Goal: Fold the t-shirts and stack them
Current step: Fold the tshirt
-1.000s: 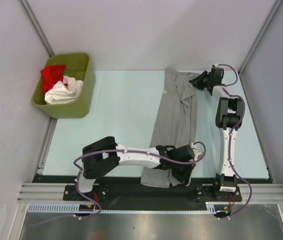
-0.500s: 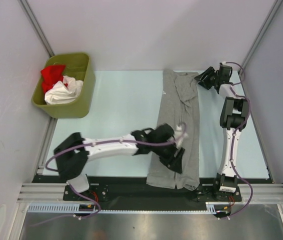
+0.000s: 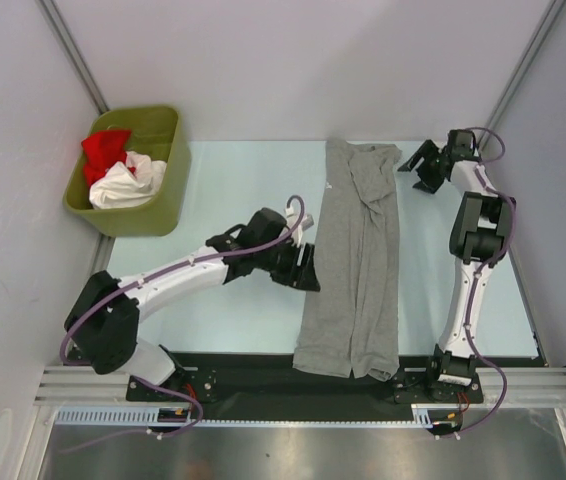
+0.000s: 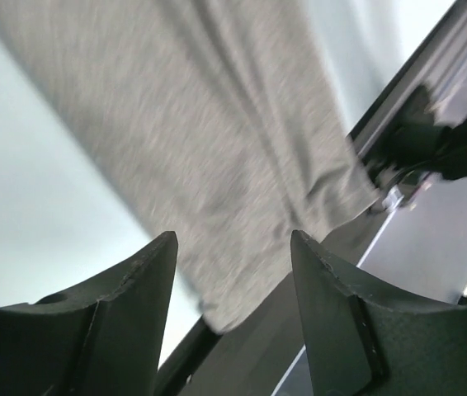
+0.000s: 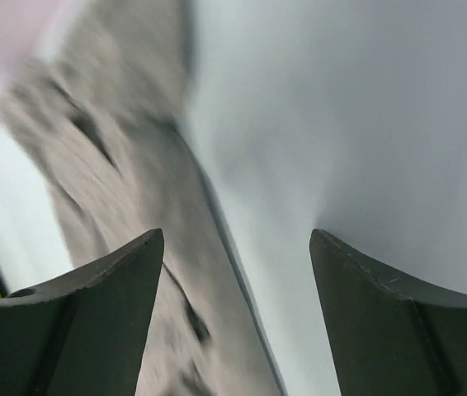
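A heather-grey t-shirt lies on the table as a long strip folded lengthwise, running from the far edge to the near edge, where its hem hangs over. My left gripper hovers open at the strip's left edge, about midway along, with nothing between its fingers; its wrist view shows the grey t-shirt below and my left gripper empty. My right gripper stands open just right of the shirt's far end, apart from it; the grey cloth lies left of my right gripper. A red t-shirt and a white t-shirt lie crumpled in the bin.
An olive-green bin sits at the far left corner of the pale table. Grey walls and metal frame posts close in the table on three sides. A black rail runs along the near edge by the arm bases.
Both grippers opened and let go of the grey shirt. The left arm swung from the shirt's near end out to its left edge; the right gripper drew back to the right.
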Robot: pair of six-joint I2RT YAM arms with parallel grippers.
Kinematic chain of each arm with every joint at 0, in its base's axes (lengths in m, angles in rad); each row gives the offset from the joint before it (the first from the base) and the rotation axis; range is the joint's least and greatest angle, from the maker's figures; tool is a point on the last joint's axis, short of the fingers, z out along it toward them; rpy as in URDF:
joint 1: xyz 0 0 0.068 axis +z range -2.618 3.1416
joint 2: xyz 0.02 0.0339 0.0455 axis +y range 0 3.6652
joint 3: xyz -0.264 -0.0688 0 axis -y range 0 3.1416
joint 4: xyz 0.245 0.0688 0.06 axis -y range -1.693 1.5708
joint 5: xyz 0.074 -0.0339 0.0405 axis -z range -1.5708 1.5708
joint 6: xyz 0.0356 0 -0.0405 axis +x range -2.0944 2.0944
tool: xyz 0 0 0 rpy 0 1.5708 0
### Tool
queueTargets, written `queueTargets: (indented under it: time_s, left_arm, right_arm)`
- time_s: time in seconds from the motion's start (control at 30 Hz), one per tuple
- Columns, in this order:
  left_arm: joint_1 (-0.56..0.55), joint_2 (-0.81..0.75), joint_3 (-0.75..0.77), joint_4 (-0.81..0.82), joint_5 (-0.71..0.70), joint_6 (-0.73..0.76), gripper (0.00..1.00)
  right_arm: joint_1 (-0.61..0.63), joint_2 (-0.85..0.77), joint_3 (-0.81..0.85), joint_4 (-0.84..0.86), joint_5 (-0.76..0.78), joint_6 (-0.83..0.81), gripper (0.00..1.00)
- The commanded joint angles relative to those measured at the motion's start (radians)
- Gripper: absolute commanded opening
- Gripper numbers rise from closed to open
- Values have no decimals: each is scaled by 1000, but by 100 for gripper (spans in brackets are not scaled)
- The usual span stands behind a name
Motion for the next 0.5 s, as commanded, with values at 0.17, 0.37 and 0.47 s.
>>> queueTargets:
  time_s: [0.17, 0.37, 0.47]
  left_arm:
    - [37, -3, -154, -22, -6, 12, 62]
    - [144, 173, 23, 54, -86, 1, 65]
    - [172, 331, 168, 57, -150, -31, 65]
  right_arm:
    - [6, -497, -447, -267, 150, -101, 79]
    - [21, -575, -622, -154, 12, -139, 79]
    - [34, -546, -587, -152, -19, -141, 79]
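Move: The t-shirt lies as a long strip, folded lengthwise. Its middle is about 19 cm ahead of the left hand, 17 cm to its right and 13 cm below; its near end is 21 cm back and 12 cm right. From the right hand the shirt's middle is about 22 cm back, 24 cm left and 3 cm lower, the rumpled flap 4 cm back and 19 cm left, the far end 17 cm ahead and 20 cm left. Back along the shirt's right side, the right hand sweeps some 17 cm clear of the cloth, rising about 5 cm late on, drifting a little left and tipping its wide-open fingers further down. The left hand first sinks, drawing slightly back and left, then swings forward about 10 cm beside the left edge at its lower height, turning slightly counter-clockwise, fingers staying open. ##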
